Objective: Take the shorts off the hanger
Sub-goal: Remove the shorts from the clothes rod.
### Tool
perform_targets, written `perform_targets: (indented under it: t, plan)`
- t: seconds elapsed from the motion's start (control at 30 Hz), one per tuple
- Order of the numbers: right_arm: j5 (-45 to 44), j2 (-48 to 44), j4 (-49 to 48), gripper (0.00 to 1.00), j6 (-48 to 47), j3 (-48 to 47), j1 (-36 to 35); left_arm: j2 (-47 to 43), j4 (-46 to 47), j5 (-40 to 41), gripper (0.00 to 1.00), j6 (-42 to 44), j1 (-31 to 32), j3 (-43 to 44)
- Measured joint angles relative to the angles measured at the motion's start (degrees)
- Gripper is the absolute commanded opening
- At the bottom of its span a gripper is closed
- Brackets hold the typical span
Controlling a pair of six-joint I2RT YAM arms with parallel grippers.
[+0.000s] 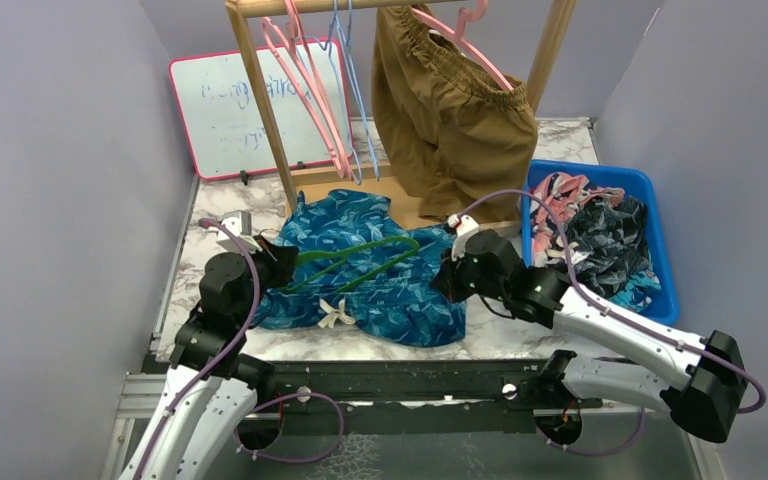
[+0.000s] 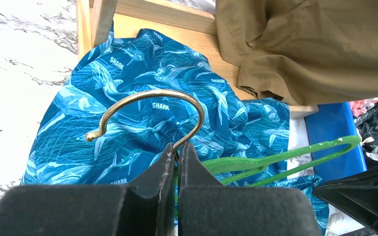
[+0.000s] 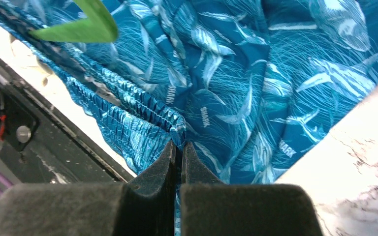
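Note:
Teal-blue shark-print shorts (image 1: pixel 380 290) lie spread on the marble table. A green hanger (image 1: pixel 360 260) rests across them. My left gripper (image 1: pixel 278 258) is shut on the stem of the hanger's brass hook (image 2: pixel 147 96), at the shorts' left edge. The left wrist view shows the left gripper (image 2: pixel 177 147) with the green hanger (image 2: pixel 285 155) running off to the right over the shorts (image 2: pixel 128 73). My right gripper (image 1: pixel 447 275) is at the shorts' right side. In its wrist view the right gripper (image 3: pixel 177 145) is shut on the gathered elastic waistband of the shorts (image 3: pixel 256 83), and a green hanger tip (image 3: pixel 83 27) shows above.
A wooden rack (image 1: pixel 260 110) stands at the back with bare pink hangers (image 1: pixel 310 80) and blue hangers (image 1: pixel 355 80). Brown-orange shorts (image 1: pixel 450 120) hang there on a pink hanger. A blue bin (image 1: pixel 600 172) at the right holds several shorts. A whiteboard (image 1: pixel 215 110) leans at the back left.

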State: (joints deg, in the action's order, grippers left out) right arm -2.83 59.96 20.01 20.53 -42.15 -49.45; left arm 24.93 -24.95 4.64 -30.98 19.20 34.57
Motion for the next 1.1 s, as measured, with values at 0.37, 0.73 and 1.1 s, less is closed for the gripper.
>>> perform_targets:
  t: [0.37, 0.73, 1.1]
  plan:
    - [3.48, 0.79, -2.78, 0.40, 0.90, 0.63, 0.59, 4.07, 1.33, -3.28, 0.00, 2.73, -0.37, -0.22]
    - [4.04, -15.69, -2.99, 0.70, -5.11, 2.03, 0.83, 6.43, 4.07, -9.49, 0.00, 5.40, -0.50, -0.76]
    - [21.79, -1.55, -3.82, 0.56, -10.05, 1.92, 0.83, 10.01, 9.22, -23.41, 0.00, 7.54, -0.50, -0.96]
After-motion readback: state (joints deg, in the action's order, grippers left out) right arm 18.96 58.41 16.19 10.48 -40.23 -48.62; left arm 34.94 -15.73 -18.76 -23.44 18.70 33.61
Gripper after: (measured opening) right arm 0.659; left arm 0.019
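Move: The right hand pinches the shorts' waistband; the green hanger's free end lies roughly 6 cm ahead, 6 cm to its left and 5 cm above. The left hand keeps the hanger by its neck, with that end about 22 cm to its right, 3 cm ahead and 3 cm lower. From the right hand, the blue shorts' middle is some 15 cm left, 4 cm ahead and 8 cm below. Right opens off waistband, hops 7 cm up, then down back-left to the hanger's end; left swings it right. ##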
